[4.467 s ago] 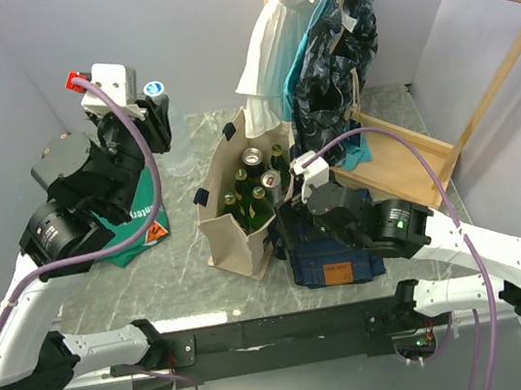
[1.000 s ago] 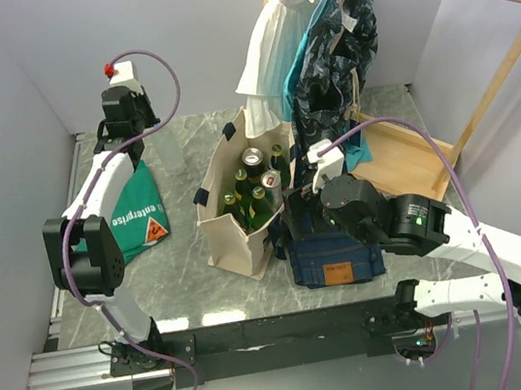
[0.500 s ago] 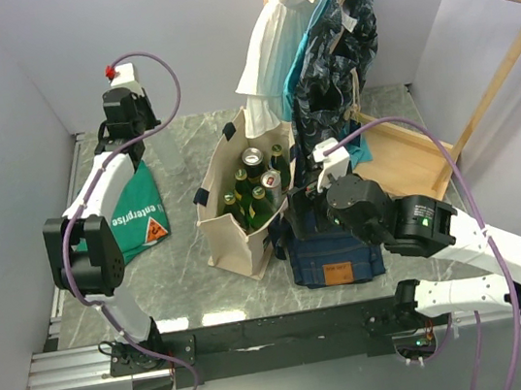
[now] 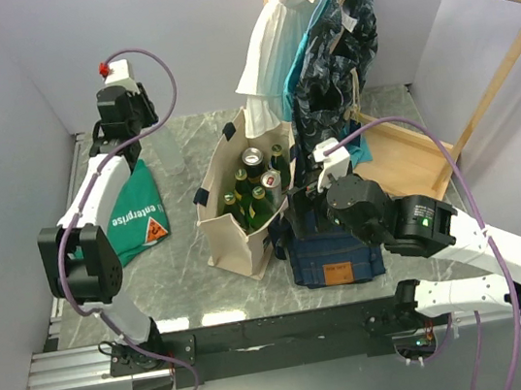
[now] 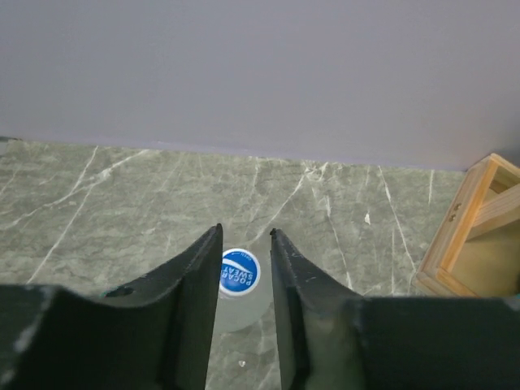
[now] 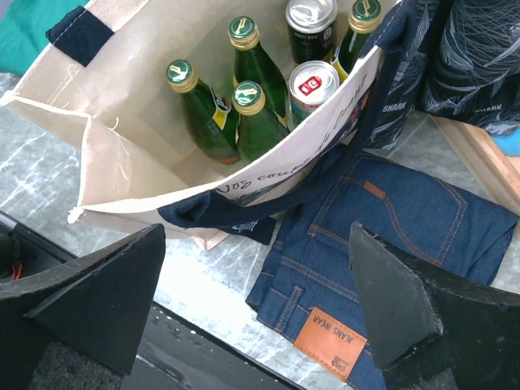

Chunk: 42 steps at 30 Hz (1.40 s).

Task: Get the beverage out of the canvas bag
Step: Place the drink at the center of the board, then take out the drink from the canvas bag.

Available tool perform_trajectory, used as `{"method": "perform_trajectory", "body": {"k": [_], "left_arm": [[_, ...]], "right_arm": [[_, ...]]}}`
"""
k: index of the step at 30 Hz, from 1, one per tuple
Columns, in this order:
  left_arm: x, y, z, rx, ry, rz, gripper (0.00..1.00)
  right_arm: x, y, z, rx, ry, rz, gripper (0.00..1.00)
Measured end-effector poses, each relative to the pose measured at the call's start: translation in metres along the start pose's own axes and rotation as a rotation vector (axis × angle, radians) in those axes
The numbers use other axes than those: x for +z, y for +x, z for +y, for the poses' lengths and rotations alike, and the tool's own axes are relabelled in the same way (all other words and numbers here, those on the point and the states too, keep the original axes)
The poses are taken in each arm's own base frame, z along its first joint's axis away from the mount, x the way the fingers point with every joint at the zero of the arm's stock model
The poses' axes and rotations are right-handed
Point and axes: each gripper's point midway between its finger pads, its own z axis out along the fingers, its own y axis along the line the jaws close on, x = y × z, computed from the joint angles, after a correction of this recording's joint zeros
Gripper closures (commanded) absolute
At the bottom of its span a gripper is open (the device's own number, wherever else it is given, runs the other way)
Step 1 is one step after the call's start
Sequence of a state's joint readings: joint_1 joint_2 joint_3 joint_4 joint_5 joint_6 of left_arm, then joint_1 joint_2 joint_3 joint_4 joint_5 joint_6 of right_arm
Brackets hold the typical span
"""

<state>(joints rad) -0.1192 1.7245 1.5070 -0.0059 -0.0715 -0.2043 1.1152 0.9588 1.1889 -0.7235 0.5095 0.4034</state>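
Observation:
The canvas bag (image 4: 231, 229) stands mid-table, cream with navy handles. In the right wrist view the canvas bag (image 6: 122, 154) holds several green bottles (image 6: 248, 106) and two cans (image 6: 313, 81). A clear beverage bottle with a blue cap (image 5: 239, 272) stands upright on the marble at the back left, near the wall. My left gripper (image 5: 244, 231) is opening around it, one finger to each side. The left wrist (image 4: 119, 103) hides only the top of that bottle in the top view. My right gripper (image 6: 257, 231) is wide open and holds nothing. It hovers above the bag's near right corner and the jeans.
Folded blue jeans (image 4: 333, 253) lie right of the bag. A green printed cloth (image 4: 135, 209) lies to its left. A wooden rack (image 4: 412, 158) with hanging clothes (image 4: 316, 40) stands at the back right. Grey walls close in the back and left.
The left arm, earlier bunched up with the blue-capped bottle held high, has stretched out toward the back wall and lowered the bottle. The right arm has shifted slightly right.

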Motion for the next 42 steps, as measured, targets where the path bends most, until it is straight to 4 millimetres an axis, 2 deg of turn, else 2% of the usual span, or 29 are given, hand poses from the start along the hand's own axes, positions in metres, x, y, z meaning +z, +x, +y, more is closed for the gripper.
{"method": "perform_trajectory", "body": {"k": [3, 7, 8, 14, 15, 23, 27, 32, 34, 37, 42], "left_arm": [[-0.005, -0.003, -0.002, 0.004, 0.012, -0.001, 0.31], [-0.018, -0.002, -0.005, 0.007, 0.031, 0.014, 0.2], [-0.021, -0.001, -0.004, 0.009, 0.032, 0.021, 0.13], [-0.046, 0.002, -0.008, 0.01, 0.061, 0.053, 0.01], [-0.051, 0.001, -0.01, 0.009, 0.069, 0.053, 0.03], [-0.095, -0.019, -0.033, -0.001, 0.2, 0.043, 0.03], [-0.118, -0.026, -0.045, -0.009, 0.267, 0.048, 0.04], [-0.157, -0.032, -0.054, -0.029, 0.332, 0.03, 0.04], [-0.174, -0.032, -0.057, -0.042, 0.356, 0.02, 0.04], [-0.195, -0.026, -0.06, -0.061, 0.384, 0.013, 0.04], [-0.225, 0.008, -0.056, -0.108, 0.396, 0.036, 0.04]], "right_arm": [[0.0, 0.0, -0.001, 0.0, 0.003, 0.0, 0.0], [0.0, 0.0, -0.005, 0.013, 0.026, -0.002, 0.0], [-0.001, 0.001, -0.006, 0.018, 0.032, -0.002, 0.0], [-0.008, -0.001, -0.014, 0.046, 0.056, -0.014, 0.0], [-0.011, -0.002, -0.016, 0.055, 0.06, -0.022, 0.0], [-0.031, -0.027, -0.039, 0.15, 0.118, -0.146, 0.0], [-0.058, -0.052, -0.049, 0.253, 0.078, -0.281, 0.0], [-0.096, -0.078, -0.059, 0.372, -0.036, -0.453, 0.0], [-0.11, -0.092, -0.056, 0.425, -0.103, -0.519, 0.0], [-0.126, -0.114, -0.038, 0.479, -0.243, -0.592, 0.0], [-0.152, -0.15, 0.0, 0.541, -0.478, -0.646, 0.0]]}}
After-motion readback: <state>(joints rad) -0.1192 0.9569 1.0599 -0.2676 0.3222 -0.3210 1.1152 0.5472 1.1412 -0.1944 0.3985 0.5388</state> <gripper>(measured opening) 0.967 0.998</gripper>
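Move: The bottle with the blue cap stands upright on the table right under my left fingers, which are already parting about its cap; its middle is some 2 cm ahead and 11 cm below. The green cloth lies about 11 cm back and 11 cm to the left of that hand, 21 cm down; the canvas bag is roughly 18 cm back, 32 cm right, 7 cm lower. From my right hand the bottle is about 37 cm ahead, 48 cm left, 12 cm below; the jeans lie 8 cm ahead, 6 cm right, 22 cm down. I finish opening my left fingers wide and draw that hand straight back off the bottle, then on back and up, a little to the right, some 21 cm in all and turning about 20 degrees clockwise, dipping slightly at the end. My right hand, empty and open, waits a moment, then swings right away from the bag and climbs about 19 cm, rolling its left side up and easing back late on. ##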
